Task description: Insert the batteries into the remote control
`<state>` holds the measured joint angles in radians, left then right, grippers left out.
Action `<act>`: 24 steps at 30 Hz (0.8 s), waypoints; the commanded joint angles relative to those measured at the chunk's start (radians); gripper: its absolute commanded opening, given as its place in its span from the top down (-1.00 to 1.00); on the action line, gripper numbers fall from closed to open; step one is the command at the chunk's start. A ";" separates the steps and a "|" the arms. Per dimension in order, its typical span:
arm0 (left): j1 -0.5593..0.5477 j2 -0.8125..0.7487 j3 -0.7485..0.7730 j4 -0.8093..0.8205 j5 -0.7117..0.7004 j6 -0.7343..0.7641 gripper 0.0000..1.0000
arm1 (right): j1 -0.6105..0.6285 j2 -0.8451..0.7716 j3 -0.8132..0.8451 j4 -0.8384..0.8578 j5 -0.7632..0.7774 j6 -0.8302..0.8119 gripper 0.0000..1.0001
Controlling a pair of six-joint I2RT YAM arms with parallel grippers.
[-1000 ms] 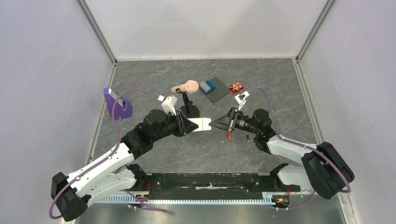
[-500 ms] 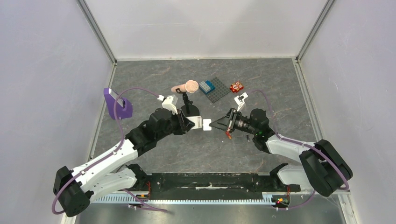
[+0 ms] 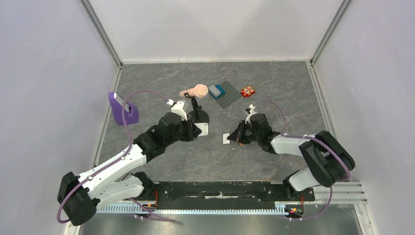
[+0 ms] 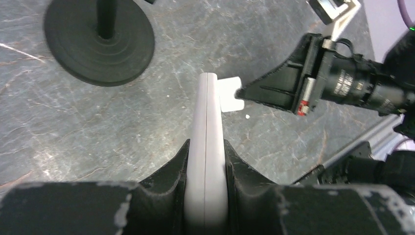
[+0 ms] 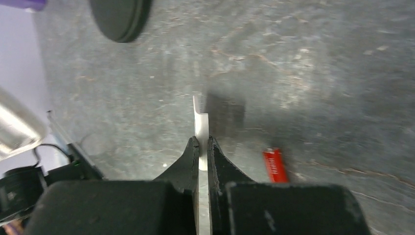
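Observation:
My left gripper (image 4: 206,143) is shut on the white remote control (image 4: 207,112), which it holds edge-on above the table; in the top view the remote control (image 3: 203,128) sticks out of the left gripper (image 3: 197,129) toward the right. Apart from it, my right gripper (image 5: 203,140) is shut on a thin white cover piece (image 5: 200,117), held low over the table. The cover piece (image 3: 226,138) sits at the tip of the right gripper (image 3: 234,137). A red-orange battery (image 5: 275,165) lies on the table just right of my right fingers. The black battery is hidden.
A black round stand base (image 3: 199,116) carrying a pink microphone-like object (image 3: 199,90) stands just behind the remote. A grey baseplate (image 3: 228,96) with a blue brick, and a red block with white dots (image 3: 248,90), lie at the back. A purple object (image 3: 122,108) is at the left.
The cover piece has come away from the remote's end. My right gripper carried it down and to the right; my left gripper drew back left with the remote.

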<state>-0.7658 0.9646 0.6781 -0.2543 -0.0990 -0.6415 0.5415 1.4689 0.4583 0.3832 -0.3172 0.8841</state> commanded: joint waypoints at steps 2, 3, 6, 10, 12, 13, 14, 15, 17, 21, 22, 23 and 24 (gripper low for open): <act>0.030 -0.016 0.006 0.099 0.194 0.119 0.96 | 0.006 0.019 0.079 -0.139 0.114 -0.111 0.82; 0.036 -0.025 -0.004 0.115 0.232 0.136 0.96 | 0.006 0.014 0.089 -0.162 0.123 -0.121 0.75; 0.037 -0.071 -0.025 0.156 0.342 0.190 0.96 | 0.006 -0.008 0.123 -0.247 0.156 -0.168 0.44; 0.037 -0.129 -0.049 0.221 0.456 0.247 0.96 | 0.006 -0.078 0.137 -0.331 0.196 -0.211 0.09; 0.037 -0.157 -0.066 0.249 0.495 0.260 0.96 | 0.006 -0.115 0.136 -0.370 0.214 -0.227 0.02; 0.037 -0.170 -0.070 0.263 0.508 0.266 0.96 | 0.006 -0.133 0.132 -0.380 0.222 -0.233 0.01; 0.038 -0.180 -0.074 0.279 0.509 0.268 0.96 | 0.005 -0.153 0.130 -0.381 0.232 -0.239 0.00; 0.037 -0.191 -0.075 0.280 0.507 0.269 0.96 | 0.005 -0.170 0.127 -0.413 0.246 -0.245 0.00; 0.037 -0.210 -0.080 0.280 0.494 0.267 0.96 | 0.003 -0.193 0.126 -0.446 0.280 -0.262 -0.01; 0.037 -0.239 -0.094 0.292 0.473 0.246 0.96 | -0.009 -0.215 0.131 -0.511 0.400 -0.296 0.00; 0.038 -0.244 -0.096 0.298 0.475 0.240 0.96 | -0.014 -0.220 0.133 -0.524 0.425 -0.305 -0.01; 0.037 -0.248 -0.099 0.304 0.480 0.236 0.96 | -0.016 -0.223 0.134 -0.532 0.448 -0.315 -0.01; 0.037 -0.250 -0.101 0.311 0.488 0.233 0.96 | -0.017 -0.227 0.135 -0.536 0.460 -0.327 -0.01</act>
<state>-0.7307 0.7364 0.5880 -0.0250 0.3508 -0.4252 0.5365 1.2697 0.5583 -0.0875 0.0063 0.6212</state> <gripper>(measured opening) 0.281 0.503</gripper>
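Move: The white battery cover pinched in the right hand goes down to bare table about 2 cm ahead, 1 cm left and 3 cm below that hand. The red battery lies roughly 5 cm to this hand's right, level with it, and the dark battery some 14 cm right and 1 cm back. From the left hand, which holds the remote, the cover's spot is about 4 cm ahead, 15 cm right and 15 cm below. The battery cover is lowered a last 1 cm by the right hand, whose fingers then open to about half and let go. That hand travels some 6 cm right to over the red battery, tipping its fingers more steeply down. Meanwhile the left hand, keeping its grip on the remote, lifts it about 7 cm and draws back 5 cm, drifting right and swinging roughly 30 degrees clockwise. ##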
